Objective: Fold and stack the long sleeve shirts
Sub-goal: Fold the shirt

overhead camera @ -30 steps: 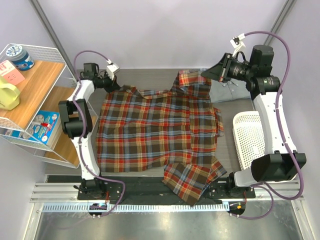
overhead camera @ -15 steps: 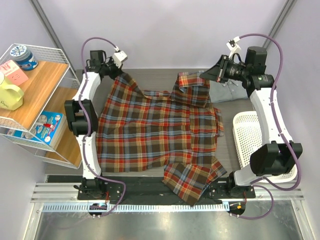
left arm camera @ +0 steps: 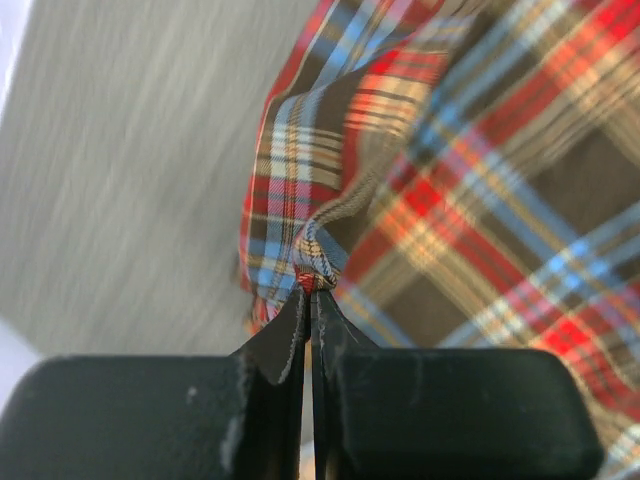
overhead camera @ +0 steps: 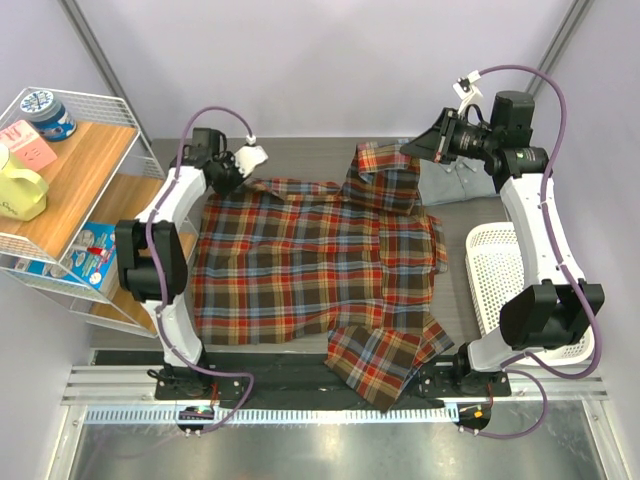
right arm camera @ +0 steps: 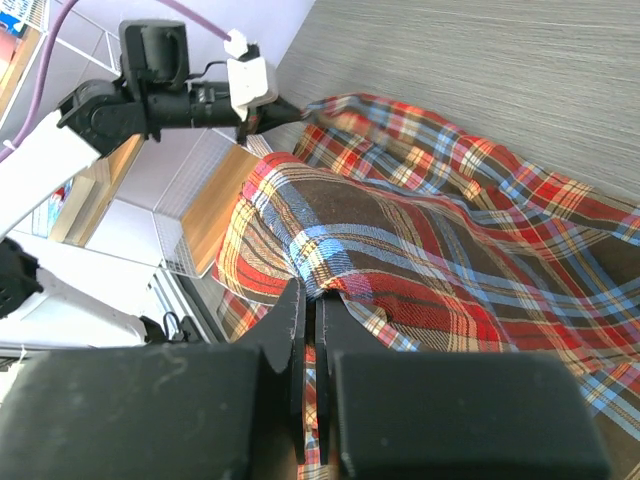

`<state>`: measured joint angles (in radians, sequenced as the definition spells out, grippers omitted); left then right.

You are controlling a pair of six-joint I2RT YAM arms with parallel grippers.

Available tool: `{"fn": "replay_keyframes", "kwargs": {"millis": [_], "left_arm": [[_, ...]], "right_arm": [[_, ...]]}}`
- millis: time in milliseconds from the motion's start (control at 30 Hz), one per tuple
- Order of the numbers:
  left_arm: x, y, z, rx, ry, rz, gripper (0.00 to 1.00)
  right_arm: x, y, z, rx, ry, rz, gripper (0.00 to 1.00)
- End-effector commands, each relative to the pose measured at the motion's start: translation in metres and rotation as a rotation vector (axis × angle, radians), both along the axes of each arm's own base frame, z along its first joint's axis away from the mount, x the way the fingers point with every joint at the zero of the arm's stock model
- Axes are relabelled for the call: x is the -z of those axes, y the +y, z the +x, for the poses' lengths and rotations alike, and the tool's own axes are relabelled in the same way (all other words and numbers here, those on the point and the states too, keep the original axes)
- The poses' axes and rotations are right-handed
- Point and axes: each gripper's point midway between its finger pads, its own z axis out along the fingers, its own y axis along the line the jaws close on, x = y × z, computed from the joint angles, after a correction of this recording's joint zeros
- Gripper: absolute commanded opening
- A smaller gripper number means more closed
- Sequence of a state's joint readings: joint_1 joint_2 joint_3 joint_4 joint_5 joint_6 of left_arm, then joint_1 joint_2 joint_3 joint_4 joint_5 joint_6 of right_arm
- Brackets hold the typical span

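The plaid flannel shirt (overhead camera: 310, 250) lies spread across the grey table (overhead camera: 300, 158), and a lower flap hangs over the near edge. My left gripper (overhead camera: 243, 168) is shut on its far left corner, low over the table; the left wrist view shows the cloth (left arm camera: 480, 180) bunched at the tips (left arm camera: 311, 290). My right gripper (overhead camera: 408, 152) is shut on the far right part and holds it lifted, the fabric (right arm camera: 420, 230) draping from the tips (right arm camera: 312, 295). The grey-blue shirt (overhead camera: 455, 183) lies at the far right, mostly hidden behind the plaid cloth and the right arm.
A white mesh basket (overhead camera: 495, 275) stands at the table's right edge. A wire and wood shelf (overhead camera: 70, 190) with a jar, a yellow mug and boxes stands to the left. The back wall rises close behind both grippers.
The left gripper lifted the shirt's left corner, then brought it back down. The right gripper sank slightly, then held still.
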<state>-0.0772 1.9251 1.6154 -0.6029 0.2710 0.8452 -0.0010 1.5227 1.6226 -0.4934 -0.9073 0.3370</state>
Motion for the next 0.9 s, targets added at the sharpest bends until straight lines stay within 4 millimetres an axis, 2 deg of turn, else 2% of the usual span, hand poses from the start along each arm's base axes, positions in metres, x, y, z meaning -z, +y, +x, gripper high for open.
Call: {"fn": "replay_keyframes", "kwargs": {"millis": [0, 100, 167, 267, 300, 400, 500, 533, 567, 767, 833, 867], "left_arm": [[-0.015, 0.035, 0.002, -0.143, -0.074, 0.096, 0.00], [-0.008, 0.049, 0.000, -0.218, -0.056, 0.115, 0.00], [-0.006, 0.067, 0.002, -0.282, -0.054, 0.128, 0.00], [-0.003, 0.085, 0.011, -0.339, -0.047, 0.158, 0.00], [-0.002, 0.102, 0.011, -0.373, -0.037, 0.166, 0.00], [-0.004, 0.120, 0.021, -0.408, -0.057, 0.159, 0.00], [-0.004, 0.131, 0.034, -0.404, -0.080, 0.157, 0.00], [-0.002, 0.129, 0.037, -0.384, -0.077, 0.133, 0.00], [-0.002, 0.134, 0.040, -0.390, -0.083, 0.132, 0.00], [0.004, 0.148, 0.068, -0.394, -0.103, 0.119, 0.00], [0.002, 0.147, 0.079, -0.372, -0.107, 0.106, 0.00], [0.004, 0.140, 0.078, -0.354, -0.093, 0.094, 0.00]], "right_arm": [[-0.020, 0.002, -0.005, -0.022, -0.082, -0.001, 0.01], [-0.021, 0.002, -0.002, -0.021, -0.086, -0.002, 0.01], [-0.023, 0.002, -0.001, -0.019, -0.091, -0.003, 0.01], [-0.022, 0.001, 0.001, -0.016, -0.088, -0.004, 0.01], [-0.021, 0.001, 0.002, -0.015, -0.085, -0.005, 0.01], [-0.019, 0.001, 0.004, -0.011, -0.086, -0.008, 0.01], [-0.017, 0.001, 0.008, -0.011, -0.086, -0.006, 0.01], [-0.016, 0.001, 0.010, -0.008, -0.078, -0.003, 0.01], [-0.015, 0.012, 0.008, -0.037, -0.080, -0.003, 0.01], [-0.009, 0.020, 0.019, -0.055, -0.073, -0.004, 0.01], [-0.010, 0.021, 0.022, -0.053, -0.075, -0.005, 0.01], [-0.009, 0.019, 0.026, -0.038, -0.077, -0.012, 0.01]]}}
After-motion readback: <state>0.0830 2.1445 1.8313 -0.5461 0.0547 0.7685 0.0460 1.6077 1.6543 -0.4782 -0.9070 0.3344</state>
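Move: The left hand, holding the shirt's far-left corner, has its goal, bare table, about 12 cm left, 6 cm ahead and a few cm below. The wire shelf stands roughly 30 cm left and 6 back; the raised fold hangs about 35 cm right, level ahead. From the right hand, which holds that fold, the goal is some 50 cm left and 30 down; the grey shirt lies about 17 cm right, 2 back. Left hand drags its pinched shirt corner 12 cm left, then 6 forward, turning 20° counter-clockwise; right keeps hold, easing left-down. ##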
